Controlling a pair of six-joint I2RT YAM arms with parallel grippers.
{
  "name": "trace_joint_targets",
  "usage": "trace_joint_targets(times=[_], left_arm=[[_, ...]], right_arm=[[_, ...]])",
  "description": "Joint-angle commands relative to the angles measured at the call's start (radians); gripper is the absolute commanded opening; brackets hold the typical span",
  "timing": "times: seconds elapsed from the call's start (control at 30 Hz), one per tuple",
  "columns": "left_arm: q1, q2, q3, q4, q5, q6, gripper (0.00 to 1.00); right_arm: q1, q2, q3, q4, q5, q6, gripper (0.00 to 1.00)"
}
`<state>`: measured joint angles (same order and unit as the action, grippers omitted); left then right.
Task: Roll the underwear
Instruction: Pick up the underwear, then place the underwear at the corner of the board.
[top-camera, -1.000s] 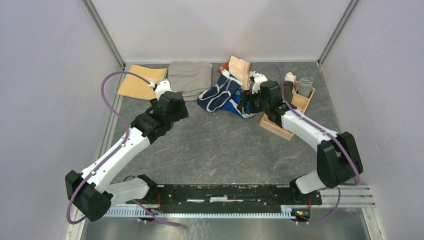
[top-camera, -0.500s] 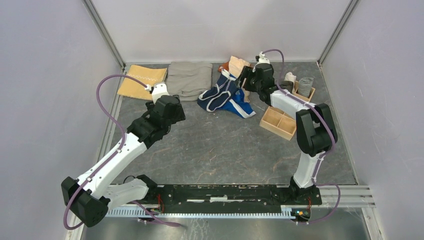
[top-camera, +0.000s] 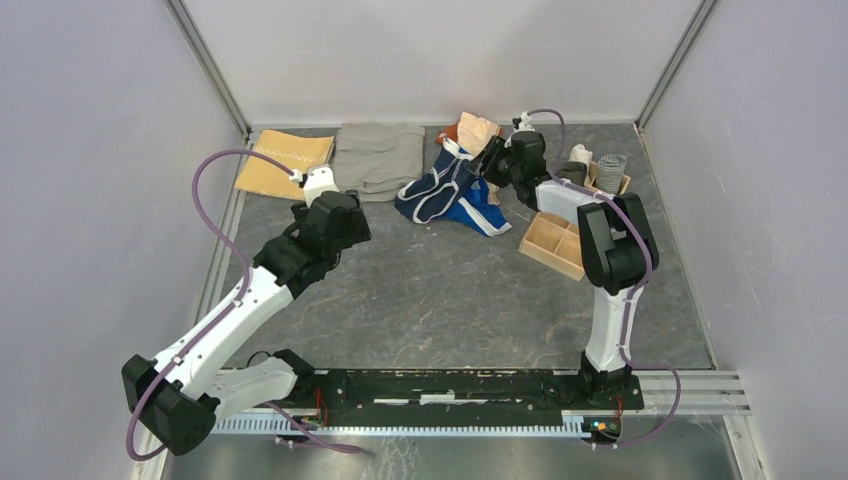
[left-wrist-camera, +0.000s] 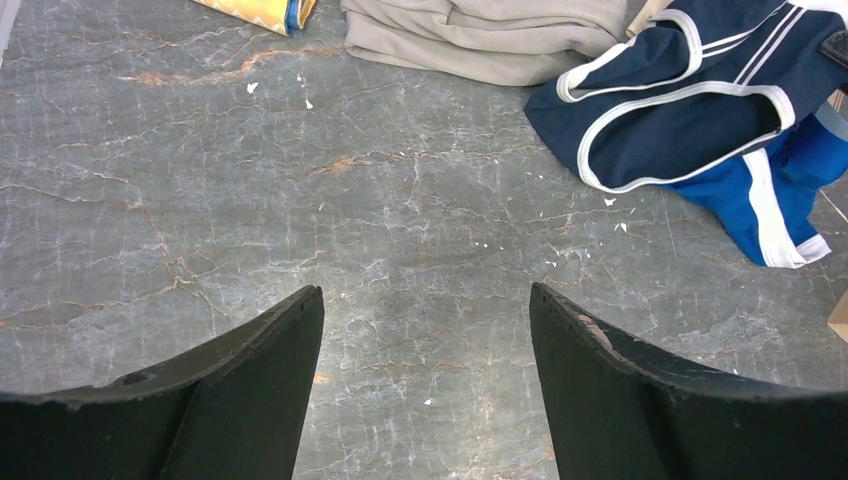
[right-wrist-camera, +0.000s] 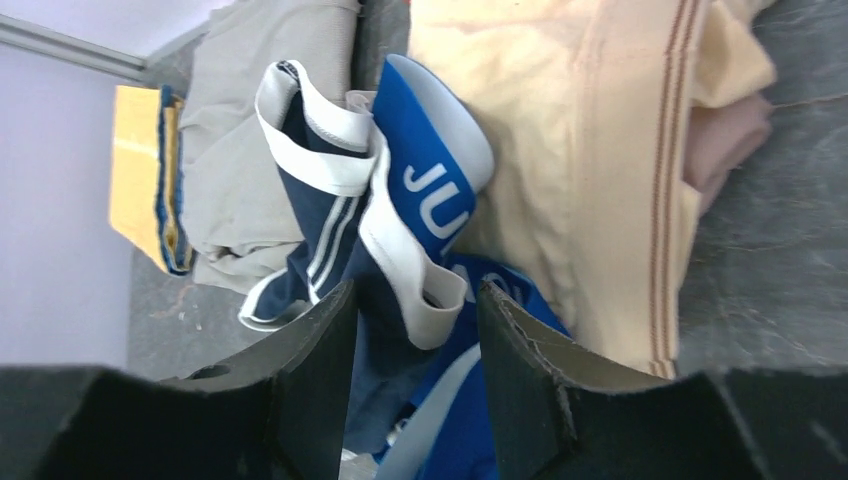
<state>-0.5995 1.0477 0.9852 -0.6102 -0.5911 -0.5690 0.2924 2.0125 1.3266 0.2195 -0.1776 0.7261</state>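
The underwear lies in a heap at the back: a navy pair with white trim (top-camera: 437, 187) (left-wrist-camera: 660, 110), a bright blue pair (top-camera: 487, 215) (left-wrist-camera: 780, 190) and a peach pair (top-camera: 478, 133) (right-wrist-camera: 570, 150). My right gripper (top-camera: 492, 160) (right-wrist-camera: 415, 295) has reached into the heap. Its jaws stand apart around the navy pair's white-edged band (right-wrist-camera: 430, 190), with a gap still showing on both sides. My left gripper (top-camera: 352, 218) (left-wrist-camera: 427, 300) hovers wide open over bare table, left of the navy pair, holding nothing.
A folded mustard-yellow cloth (top-camera: 285, 162) and a folded grey-khaki cloth (top-camera: 380, 157) lie at the back left. At the right stands a wooden compartment tray (top-camera: 556, 245), and behind it a wooden box with rolled pieces (top-camera: 605, 175). Walls enclose the table.
My right arm swung from the wooden tray up to the heap at the back, and its jaws narrowed. The left arm drew back slightly to the left.
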Motion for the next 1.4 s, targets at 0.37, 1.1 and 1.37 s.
trace_joint_targets(times=[0.37, 1.1, 1.37], left_arm=[[0.01, -0.038, -0.002, 0.035, 0.01, 0.054, 0.81], [0.047, -0.231, -0.023, -0.004, -0.08, -0.038, 0.82], [0.047, -0.349, -0.021, -0.118, -0.047, -0.072, 0.82]], right_arm=[[0.013, -0.044, 0.118, 0.095, -0.043, -0.231, 0.0], [0.541, -0.418, 0.266, -0.384, -0.22, -0.625, 0.0], [0.575, -0.723, -0.331, -0.321, -0.047, -0.488, 0.0]])
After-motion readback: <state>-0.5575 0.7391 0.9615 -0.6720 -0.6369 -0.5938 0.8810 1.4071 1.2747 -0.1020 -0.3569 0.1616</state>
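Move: The right hand hovers half open over the right, far edge of the navy underwear, whose middle lies about 5 cm back, 10 cm to its left and 3 cm lower. The peach garment is some 4 cm ahead and 2 cm right of this hand, the blue underwear 8 cm back and 2 cm left, the folded grey cloth 1 cm ahead and 25 cm left. From the left hand, the navy underwear lies roughly 18 cm ahead, 22 cm right, 14 cm lower. The right fingers close to a pinch on the white-trimmed edge of the navy underwear, then pull it up off the pile and sweep it back nearly 30 cm and left about 17 cm, rising over 20 cm before sinking slightly, while the wrist swings counter-clockwise and tips up. The left hand, fingers still open and empty, backs up, left and towards its base by several centimetres. ##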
